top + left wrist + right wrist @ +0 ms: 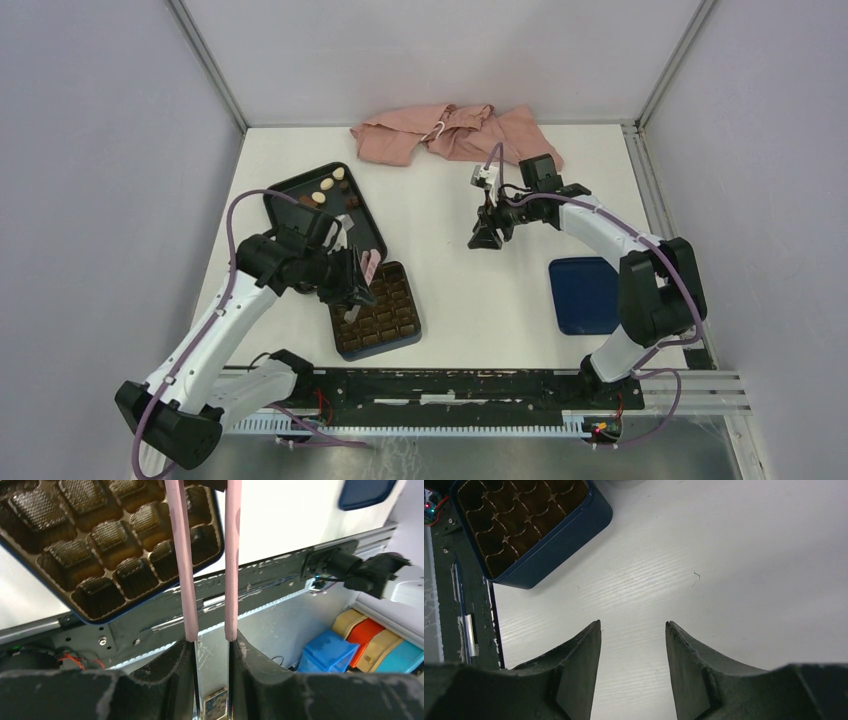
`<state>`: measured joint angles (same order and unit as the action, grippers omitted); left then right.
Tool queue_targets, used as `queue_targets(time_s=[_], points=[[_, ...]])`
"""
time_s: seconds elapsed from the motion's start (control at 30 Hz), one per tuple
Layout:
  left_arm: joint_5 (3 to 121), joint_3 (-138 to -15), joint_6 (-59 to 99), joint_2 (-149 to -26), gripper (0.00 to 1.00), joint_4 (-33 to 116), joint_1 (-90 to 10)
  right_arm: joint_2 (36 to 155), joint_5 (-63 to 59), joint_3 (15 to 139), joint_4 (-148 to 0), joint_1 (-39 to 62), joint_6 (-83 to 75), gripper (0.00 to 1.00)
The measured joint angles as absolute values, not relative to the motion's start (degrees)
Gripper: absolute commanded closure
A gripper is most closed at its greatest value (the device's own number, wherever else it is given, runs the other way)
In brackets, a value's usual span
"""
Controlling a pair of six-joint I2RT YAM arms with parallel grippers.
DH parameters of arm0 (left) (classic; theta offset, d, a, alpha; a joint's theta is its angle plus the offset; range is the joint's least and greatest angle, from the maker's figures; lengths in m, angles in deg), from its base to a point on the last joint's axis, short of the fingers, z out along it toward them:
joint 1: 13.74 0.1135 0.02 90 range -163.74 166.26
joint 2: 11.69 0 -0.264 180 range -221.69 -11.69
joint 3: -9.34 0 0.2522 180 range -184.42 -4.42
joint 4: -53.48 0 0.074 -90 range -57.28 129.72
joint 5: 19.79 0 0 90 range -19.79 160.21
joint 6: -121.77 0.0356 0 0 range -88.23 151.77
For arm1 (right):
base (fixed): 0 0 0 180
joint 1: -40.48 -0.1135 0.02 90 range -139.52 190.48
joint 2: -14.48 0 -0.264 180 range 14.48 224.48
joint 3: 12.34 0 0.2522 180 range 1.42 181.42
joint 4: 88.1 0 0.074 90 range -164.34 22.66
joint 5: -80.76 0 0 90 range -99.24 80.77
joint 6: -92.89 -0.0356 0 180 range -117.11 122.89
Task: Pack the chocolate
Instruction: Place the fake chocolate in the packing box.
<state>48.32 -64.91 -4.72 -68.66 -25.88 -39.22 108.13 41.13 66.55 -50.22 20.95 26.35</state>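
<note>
Several pieces of chocolate [326, 184], cream and dark, lie in the black tray [290, 190] at the left. My left gripper [352, 285] [211, 637] is shut on pink tongs [368, 265] [180, 555], over the left edge of the dark blue box with the brown gridded insert [375, 315] [100, 545]. The tongs' arms stand a little apart. Their tips run off the top of the left wrist view, where a dark brown piece shows between the arms. My right gripper [487, 235] [633, 625] hangs open over bare table at centre right, holding nothing.
The box's dark blue lid [583, 293] [365, 492] lies by the right arm's base. A pink cloth [450, 132] is bunched at the back edge. The box corner [524, 525] shows in the right wrist view. A black rail [450, 385] runs along the near edge.
</note>
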Motion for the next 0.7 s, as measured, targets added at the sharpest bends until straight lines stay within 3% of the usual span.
queue_targets(time_s=[0.7], points=[[54.4, -52.6, -2.0, -67.9, 0.98, -20.4, -40.2, 108.6, 45.0, 63.1, -49.0, 22.3, 31.8, 0.44]])
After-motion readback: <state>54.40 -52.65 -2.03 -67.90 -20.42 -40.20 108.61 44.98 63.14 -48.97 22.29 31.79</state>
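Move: The left hand holds the pink-tipped tongs, their tips reaching forward with the chocolate, almost over the packing box: its middle is some 16 cm below, about 2 cm ahead and 1 cm to the right. The black tray's middle lies roughly 22 cm ahead and 12 cm left, and the cream chocolates at its far end about 34 cm ahead and 13 cm left. From the empty right hand the packing box is around 15 cm back, 25 cm left and 11 cm below. The left hand, fingers keeping their grip on the tongs, lowers them about 6.5 cm towards the packing box while easing some 2 cm left, quick at first and then slowing almost to a stop, as the wrist tilts nearly 10 degrees so the fingers point more steeply down. The right hand, touching nothing and with its fingers still open, sinks and draws back by a little under 2 cm each way over the bare table. ##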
